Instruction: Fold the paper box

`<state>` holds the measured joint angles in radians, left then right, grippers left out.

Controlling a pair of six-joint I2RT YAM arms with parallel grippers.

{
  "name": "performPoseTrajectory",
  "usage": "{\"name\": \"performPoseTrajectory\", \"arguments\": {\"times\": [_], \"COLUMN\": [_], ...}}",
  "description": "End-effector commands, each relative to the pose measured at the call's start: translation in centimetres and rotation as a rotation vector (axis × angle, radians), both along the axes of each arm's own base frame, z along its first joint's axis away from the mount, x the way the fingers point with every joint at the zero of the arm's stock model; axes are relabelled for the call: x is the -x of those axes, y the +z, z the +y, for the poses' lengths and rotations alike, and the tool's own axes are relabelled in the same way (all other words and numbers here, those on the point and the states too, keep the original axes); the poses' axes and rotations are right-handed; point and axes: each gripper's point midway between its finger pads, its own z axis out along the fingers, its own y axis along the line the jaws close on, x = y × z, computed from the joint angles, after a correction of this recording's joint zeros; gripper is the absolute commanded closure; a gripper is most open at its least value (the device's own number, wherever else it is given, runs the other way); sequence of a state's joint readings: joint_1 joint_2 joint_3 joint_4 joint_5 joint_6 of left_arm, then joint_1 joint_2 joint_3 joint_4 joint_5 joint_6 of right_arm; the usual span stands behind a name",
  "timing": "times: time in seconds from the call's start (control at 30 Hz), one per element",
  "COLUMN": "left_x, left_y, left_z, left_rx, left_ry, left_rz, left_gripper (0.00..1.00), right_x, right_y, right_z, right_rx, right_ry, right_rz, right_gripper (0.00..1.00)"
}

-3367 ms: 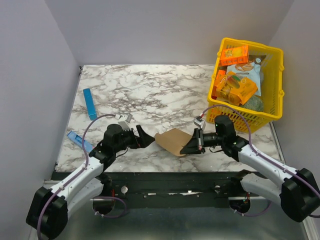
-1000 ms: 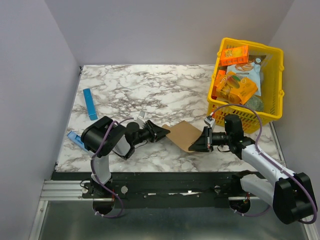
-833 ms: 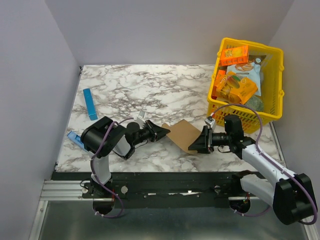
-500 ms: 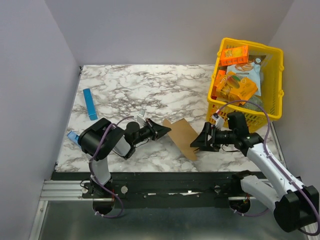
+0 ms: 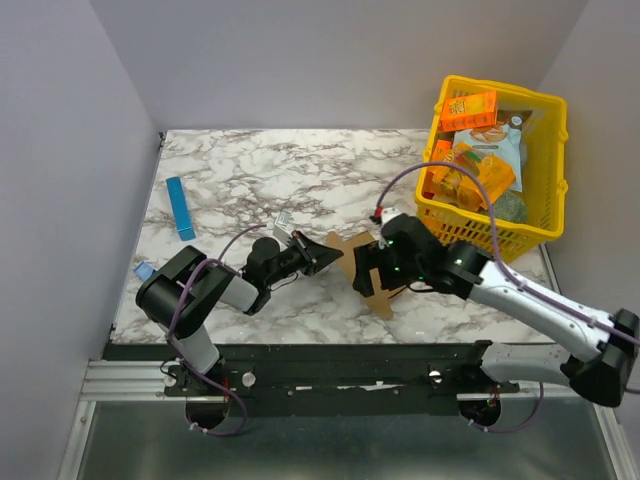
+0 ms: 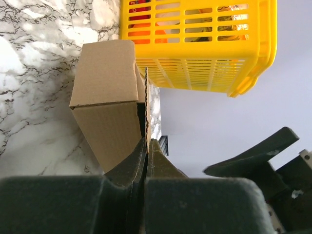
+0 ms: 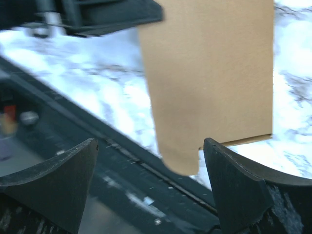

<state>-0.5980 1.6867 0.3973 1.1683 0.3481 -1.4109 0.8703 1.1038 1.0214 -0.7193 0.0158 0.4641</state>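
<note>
The paper box (image 5: 347,258) is a partly folded brown cardboard box held just above the marble table (image 5: 300,180) near its front edge. My left gripper (image 5: 320,258) is shut on the box's left edge. In the left wrist view the fingers (image 6: 131,168) pinch a thin cardboard edge, and the paper box (image 6: 105,92) stands folded beyond them. My right gripper (image 5: 372,272) hovers over the box's right part, hiding some of it. It is open in the right wrist view, with the paper box (image 7: 209,73) and its rounded tab between the right gripper (image 7: 150,144) tips, untouched.
A yellow basket (image 5: 553,170) full of snack packs stands at the back right and is close behind the box as the basket (image 6: 204,73) in the left wrist view. A slim blue bar (image 5: 180,207) lies at the left. The table's front edge and a black rail (image 7: 146,180) lie just below.
My right gripper has opened, let go of the box's right edge and swung left over the box. My left gripper has shut on the left edge.
</note>
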Motion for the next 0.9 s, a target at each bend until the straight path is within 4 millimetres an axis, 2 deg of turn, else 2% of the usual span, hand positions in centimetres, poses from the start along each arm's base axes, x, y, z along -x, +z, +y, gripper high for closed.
{"name": "performPoseTrajectory", "arguments": {"times": [0.0, 0.1, 0.17, 0.23, 0.37, 0.5, 0.6, 0.77, 0.87], "left_x": [-0.3, -0.2, -0.2, -0.2, -0.1, -0.2, -0.1, -0.2, -0.2], "left_y": [-0.5, -0.7, -0.8, -0.8, -0.9, -1.1, -1.4, -1.5, -1.7], "left_z": [0.1, 0.2, 0.2, 0.2, 0.3, 0.3, 0.2, 0.2, 0.2], "left_rx": [-0.037, -0.033, -0.035, -0.033, -0.037, -0.042, -0.045, -0.049, -0.053], "left_ry": [0.022, 0.022, 0.024, 0.025, 0.024, 0.027, 0.025, 0.025, 0.024], "left_rz": [-0.004, 0.004, 0.006, 0.01, 0.013, 0.022, 0.032, 0.037, 0.041], "left_gripper": [0.97, 0.97, 0.97, 0.97, 0.97, 0.97, 0.97, 0.97, 0.96], "right_x": [-1.4, -2.0, -2.7, -3.3, -3.6, -3.6, -3.7, -4.1, -4.1], "right_y": [-2.7, -4.2, -5.5, -6.0, -7.5, -9.7, -10.3, -12.7, -14.0], "right_z": [-0.4, 0.8, 0.8, 0.6, 0.7, 1.8, 2.1, 1.0, 0.2], "right_rx": [0.281, 0.37, 0.433, 0.461, 0.519, 0.529, 0.542, 0.651, 0.703], "right_ry": [-0.077, -0.085, -0.112, -0.143, -0.149, -0.119, -0.133, -0.168, -0.191], "right_rz": [-0.123, -0.164, -0.18, -0.198, -0.229, -0.255, -0.273, -0.292, -0.291], "right_gripper": [0.02, 0.01, 0.02, 0.03, 0.06, 0.21, 0.24, 0.27, 0.33]}}
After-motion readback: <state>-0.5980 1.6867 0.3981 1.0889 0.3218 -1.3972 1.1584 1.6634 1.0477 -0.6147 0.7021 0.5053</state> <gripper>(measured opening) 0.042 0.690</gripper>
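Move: The right gripper is wide open and empty, with the middle of the lid's front flap about 5 cm ahead of it, 4 cm to its left and some 10 cm below. The lid panel lies about 8 cm ahead and 1 cm left at like depth, with the box body under it, around 14 cm below the hand. The left gripper already pinches the flap's far-left part; the flap's middle is roughly 4 cm back, 5 cm right and 2 cm lower. Drop the right gripper about 12 cm onto the near-right part of the front flap, drifting some 4 cm forward, and swing its slanting fingers round about 40 degrees until they point mostly down. Partly close them over the flap so that one finger stands over the lid side and the other off the flap's outer edge. Keep the left gripper pinched on the flap, letting it sink about 2 cm. ##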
